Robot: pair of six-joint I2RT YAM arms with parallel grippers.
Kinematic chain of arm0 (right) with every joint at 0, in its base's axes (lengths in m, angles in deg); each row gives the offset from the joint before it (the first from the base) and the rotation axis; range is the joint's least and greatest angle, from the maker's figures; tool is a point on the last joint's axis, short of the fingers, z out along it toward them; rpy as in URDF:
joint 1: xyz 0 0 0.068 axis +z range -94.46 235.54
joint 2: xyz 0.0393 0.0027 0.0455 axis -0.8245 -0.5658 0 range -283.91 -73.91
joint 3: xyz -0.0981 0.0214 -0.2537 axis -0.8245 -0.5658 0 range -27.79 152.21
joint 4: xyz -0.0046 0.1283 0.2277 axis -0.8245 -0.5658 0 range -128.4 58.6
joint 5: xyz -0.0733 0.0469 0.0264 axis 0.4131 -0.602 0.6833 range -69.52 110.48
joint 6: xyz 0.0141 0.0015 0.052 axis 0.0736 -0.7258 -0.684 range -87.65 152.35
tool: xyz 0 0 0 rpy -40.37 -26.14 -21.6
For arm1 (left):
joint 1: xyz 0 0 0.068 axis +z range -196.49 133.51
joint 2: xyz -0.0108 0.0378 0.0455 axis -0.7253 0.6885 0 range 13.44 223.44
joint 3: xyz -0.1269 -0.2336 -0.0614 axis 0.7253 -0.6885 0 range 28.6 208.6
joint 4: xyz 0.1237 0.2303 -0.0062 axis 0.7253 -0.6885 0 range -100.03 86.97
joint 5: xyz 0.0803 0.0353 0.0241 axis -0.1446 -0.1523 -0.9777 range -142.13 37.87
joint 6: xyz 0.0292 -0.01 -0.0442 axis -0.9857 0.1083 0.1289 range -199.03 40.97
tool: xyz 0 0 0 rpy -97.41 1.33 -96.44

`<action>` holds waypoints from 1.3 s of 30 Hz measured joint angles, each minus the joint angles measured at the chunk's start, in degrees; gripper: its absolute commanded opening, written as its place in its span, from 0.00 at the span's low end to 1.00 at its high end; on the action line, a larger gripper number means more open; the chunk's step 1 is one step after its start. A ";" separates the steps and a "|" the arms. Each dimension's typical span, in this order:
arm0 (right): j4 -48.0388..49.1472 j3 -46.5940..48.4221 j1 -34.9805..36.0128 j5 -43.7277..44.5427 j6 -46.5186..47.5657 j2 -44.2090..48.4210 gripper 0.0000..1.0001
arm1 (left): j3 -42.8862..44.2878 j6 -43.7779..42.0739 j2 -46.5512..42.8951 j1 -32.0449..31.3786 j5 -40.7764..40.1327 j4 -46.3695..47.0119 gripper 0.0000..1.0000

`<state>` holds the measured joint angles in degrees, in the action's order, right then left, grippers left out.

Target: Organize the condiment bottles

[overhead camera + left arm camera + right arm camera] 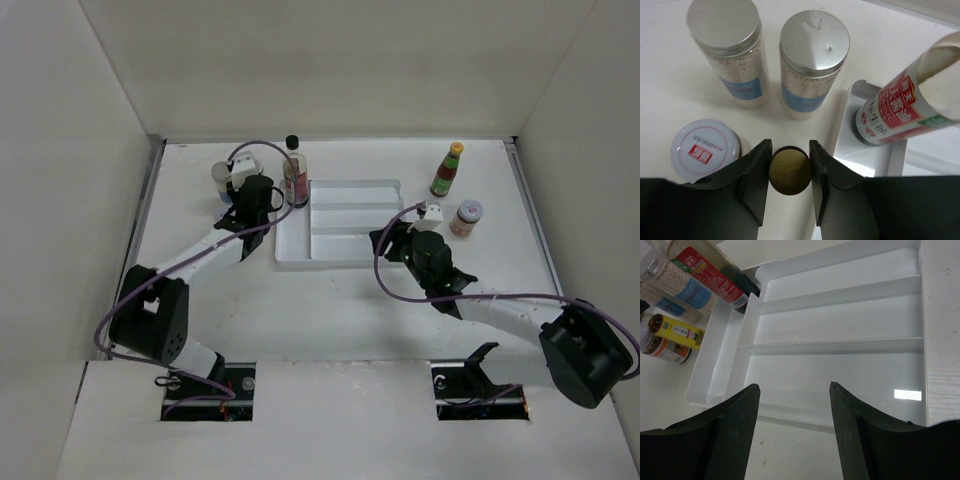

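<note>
In the left wrist view my left gripper (789, 170) is shut on the gold cap of the small yellow bottle (789, 172), which stands on the table just left of the tray. Two silver-lidded shakers (814, 37) stand beyond it and a white-lidded jar (702, 147) stands to its left. The tall clear red-labelled bottle (900, 107) stands in the tray's back-left corner (295, 178). From above, the left gripper (255, 200) hides the yellow bottle. My right gripper (795, 386) is open and empty at the tray's front right (385, 240).
The flat white divided tray (340, 262) lies mid-table, its three wide compartments bare in the right wrist view (840, 346). The red sauce bottle (448, 170) and a pale-lidded jar (466, 217) stand right of the tray. White walls enclose the table on three sides.
</note>
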<state>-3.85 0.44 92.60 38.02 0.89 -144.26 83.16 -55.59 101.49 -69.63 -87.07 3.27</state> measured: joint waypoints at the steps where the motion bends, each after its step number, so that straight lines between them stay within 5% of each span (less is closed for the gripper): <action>1: -0.02 0.00 0.00 0.00 0.00 0.04 0.65 | -1.27 -0.02 -2.01 -0.35 -0.35 -0.55 0.16; 10: -0.02 -0.02 -0.02 0.04 -0.09 1.14 0.64 | -1.81 -1.79 -19.56 -13.11 -3.63 -2.64 0.16; 16: -0.04 -0.20 -0.79 0.96 -0.48 2.56 0.65 | 8.31 -2.27 -7.39 -18.95 -1.99 -1.29 0.16; 28: -0.04 -2.64 -3.72 1.64 -2.19 5.88 0.65 | 31.89 -4.39 19.34 -15.65 2.54 -2.34 0.17; 39: -0.07 -2.64 -3.72 1.64 -2.97 5.75 0.67 | 37.03 -5.07 28.26 -12.46 5.09 -2.47 0.20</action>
<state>-3.92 -2.20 88.88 39.66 -2.09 -138.51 120.19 -60.66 129.75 -82.08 -81.98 0.80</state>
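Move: The left fingers already pinch the cap of the small yellow-labelled bottle; its slot, the left end of the tray's farthest row, lies about 9 cm ahead, 19 cm to the right and some 12 cm below. The tall red-labelled bottle stands about 6 cm ahead and 10 cm right, one shaker about 8 cm ahead and 1 cm left, the low jar 7 cm left and 1 cm ahead. From the right hand the slot is roughly 19 cm ahead, 11 cm left and 12 cm below. The left hand keeps its pinch on the cap and lifts the yellow-labelled bottle about 12 cm while drawing back some 6 cm, swings it right around the near side of the tall bottle, then reaches forward about 15 cm and sinks some 9 cm towards the left end of the tray's far row, ending about 19 cm right of its start with the wrist turned some 20 degrees clockwise. The empty right hand, fingers still open, eases about 3 cm right and a little up, away from the carried bottle's side. ##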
